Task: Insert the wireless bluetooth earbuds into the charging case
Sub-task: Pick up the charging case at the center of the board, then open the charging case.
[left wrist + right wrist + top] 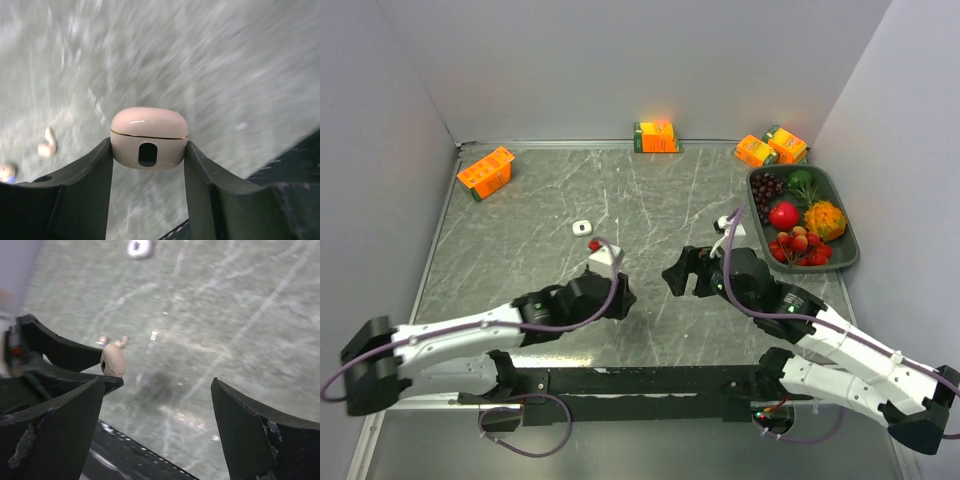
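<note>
My left gripper (pixel 149 151) is shut on a pale pink-beige charging case (pixel 149 135). The case's lid is closed and a dark oval slot faces the camera. It hangs above the grey marble table. Two small beige earbuds (pixel 47 145) lie on the table to the left of it, blurred; in the right wrist view the earbuds (pixel 112 341) lie just beyond the held case (pixel 113 361). My right gripper (pixel 159 385) is open with nothing between its fingers. From above, the left gripper (pixel 620 298) and right gripper (pixel 672 275) face each other near the table's middle.
A second small white case (pixel 582 227) lies on the table behind the left arm. A dark tray (pixel 853 262) of fruit stands at the right. Orange boxes sit at the back left (pixel 485 172), back middle (pixel 656 136) and back right (pixel 770 148).
</note>
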Controlling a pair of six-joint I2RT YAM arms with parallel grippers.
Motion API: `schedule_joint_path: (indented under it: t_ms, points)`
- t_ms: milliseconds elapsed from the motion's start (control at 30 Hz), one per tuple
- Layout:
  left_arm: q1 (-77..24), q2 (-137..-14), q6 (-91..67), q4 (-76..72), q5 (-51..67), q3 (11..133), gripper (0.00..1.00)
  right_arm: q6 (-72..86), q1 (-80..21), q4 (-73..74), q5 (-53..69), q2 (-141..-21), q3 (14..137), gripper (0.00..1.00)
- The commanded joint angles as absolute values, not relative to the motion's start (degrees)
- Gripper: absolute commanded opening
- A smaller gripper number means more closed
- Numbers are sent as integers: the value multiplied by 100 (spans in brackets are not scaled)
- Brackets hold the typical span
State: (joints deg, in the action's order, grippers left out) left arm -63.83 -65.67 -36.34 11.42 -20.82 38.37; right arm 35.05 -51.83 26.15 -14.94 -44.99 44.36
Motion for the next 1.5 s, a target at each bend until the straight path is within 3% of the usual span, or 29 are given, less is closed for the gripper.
schedule_joint_path:
  t_ms: [0, 200, 500, 1467]
  points:
    - [-6451, -5313, -2709, -1034, -1908, 2931, 1, 3271, -5098, 1855, -836, -4342, 4640, 98]
    - [-6556, -4290, -1250, -3529, -1398, 1416, 1, 2840, -5133, 2048, -327, -4772, 5343, 98]
    - [-6609, -4245, 316, -4648, -1389, 1125, 1, 2259, -5343, 3207, 317, -6151, 6846, 95]
    - [-6750, -3911, 589, -4236, -1274, 1222, 1, 2215, -5511, 3366, 817, -7295, 7269, 95]
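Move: The charging case is already pinched in my left fingers, about 10 cm off the board. My open right gripper is roughly 11 cm to the right of it, 2 cm farther out and 10 cm higher. On the board, 10 cm below my left hand, the near earbud lies about 8 cm left and 3 cm ahead, the far earbud 13 cm left and 3 cm ahead, and the white case some 9 cm left and 20 cm ahead. I keep the charging case gripped and lift it about 11 cm with my left hand, tipping the fingers up by some 50 degrees until they point roughly level, towards my right. Meanwhile my right hand, staying wide open, swings left in an arc, rising and then sinking again, and turns about 30 degrees counter-clockwise to bring one finger across the case's end. ##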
